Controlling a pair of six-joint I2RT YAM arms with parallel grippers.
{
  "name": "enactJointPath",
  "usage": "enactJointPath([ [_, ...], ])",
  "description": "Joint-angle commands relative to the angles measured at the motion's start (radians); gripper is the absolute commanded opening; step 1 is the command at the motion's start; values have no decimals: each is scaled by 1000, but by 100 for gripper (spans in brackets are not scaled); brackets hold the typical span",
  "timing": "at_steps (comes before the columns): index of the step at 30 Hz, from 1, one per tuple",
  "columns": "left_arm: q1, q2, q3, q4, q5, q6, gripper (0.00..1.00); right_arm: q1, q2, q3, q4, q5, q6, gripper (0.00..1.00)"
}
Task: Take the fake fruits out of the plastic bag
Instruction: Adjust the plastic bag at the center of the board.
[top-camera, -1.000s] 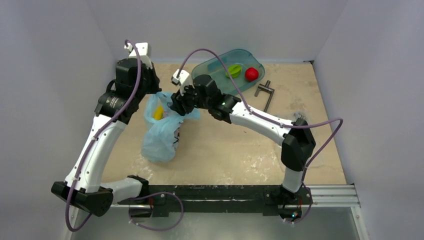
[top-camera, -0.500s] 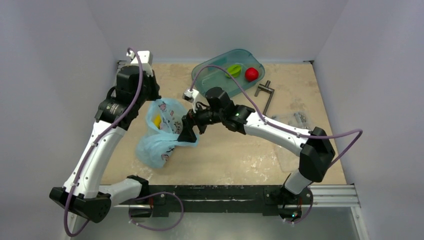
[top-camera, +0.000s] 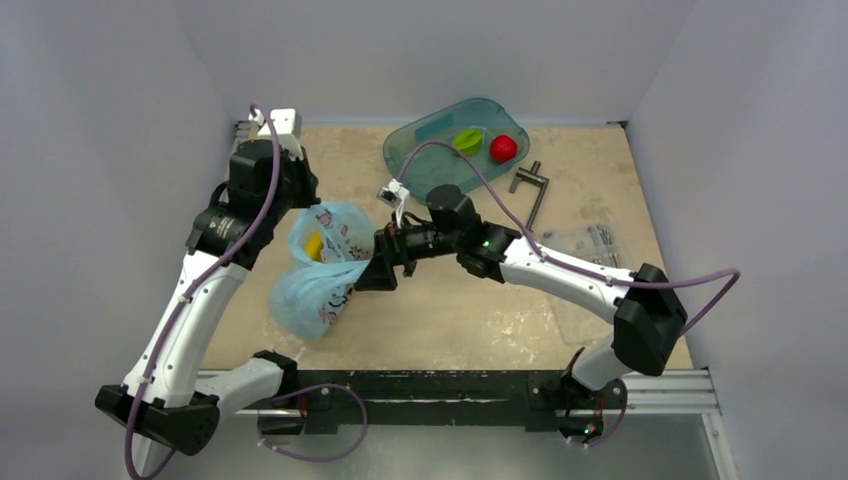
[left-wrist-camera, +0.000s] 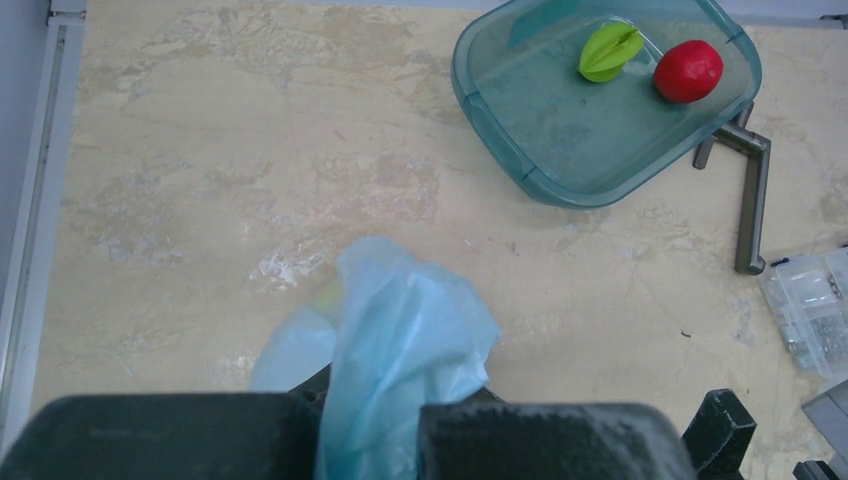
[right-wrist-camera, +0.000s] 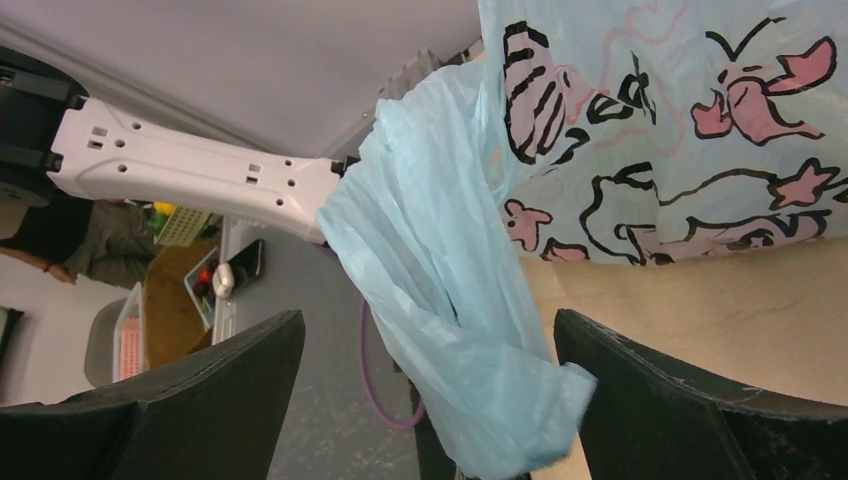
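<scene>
The light-blue plastic bag (top-camera: 325, 270) with its cartoon print hangs and slumps on the table left of centre. My left gripper (top-camera: 293, 200) is above its far left rim, shut on a bunched fold of the plastic bag (left-wrist-camera: 400, 340). A yellow banana (top-camera: 314, 245) shows inside the bag's mouth; the maroon fruit is hidden. My right gripper (top-camera: 372, 272) is at the bag's right side, open. In the right wrist view a twisted strip of the bag (right-wrist-camera: 470, 330) hangs between its wide-apart fingers (right-wrist-camera: 680, 410), brushing the right one.
A teal tray (top-camera: 425, 150) at the back holds a green ridged fruit (top-camera: 466, 140) and a red round fruit (top-camera: 503, 148). A dark metal handle (top-camera: 530, 185) lies right of the tray. A clear packet of metal parts (top-camera: 590, 240) sits further right.
My right gripper has opened, letting go of the bag's rim, and dropped toward the near side along the bag's right edge. The bag sagged lower and slightly left. The left gripper stays shut.
</scene>
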Motion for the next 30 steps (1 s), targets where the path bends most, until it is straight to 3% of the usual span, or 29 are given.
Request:
enactJointPath([
  [1, 7, -19, 7, 33, -14, -19, 0, 16, 36, 18, 66, 10, 44, 98],
  [7, 8, -6, 31, 31, -41, -8, 0, 17, 82, 57, 120, 6, 95, 62],
  [11, 10, 26, 80, 6, -161, -1, 0, 12, 94, 84, 117, 13, 92, 7],
  [12, 11, 43, 115, -7, -198, -1, 0, 8, 96, 104, 94, 36, 81, 0],
  [23, 159, 268, 531, -184, -266, 18, 0, -38, 243, 661, -369, 392, -312, 0],
  [26, 162, 260, 523, -186, -284, 36, 0, -32, 217, 660, -398, 435, -347, 0],
  [30, 163, 201, 318, -82, -224, 42, 0, 5, 136, 489, -355, 463, -361, 0],
])
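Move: The plastic bag's loose near flap sits between the right gripper's open fingers, its middle about 2 cm to that hand's left and 3 cm below. The yellow fruit in the bag is some 16 cm left, 6 cm ahead and 12 cm below the right hand; the teal tub, roughly 28 cm ahead, 19 cm right and 15 cm below. From the left gripper, already holding the rim, the flap is around 14 cm back, 8 cm right and 10 cm below. Dip the right gripper about 3 cm, easing left, and shut it on the bag's near flap; then sweep the flap forward some 12 cm and up, rolling the hand about its finger line and turning it clockwise. Meanwhile, keep the left gripper's pinch on the rim and draw it left, up and forward, turning it counter-clockwise some 20 degrees. ##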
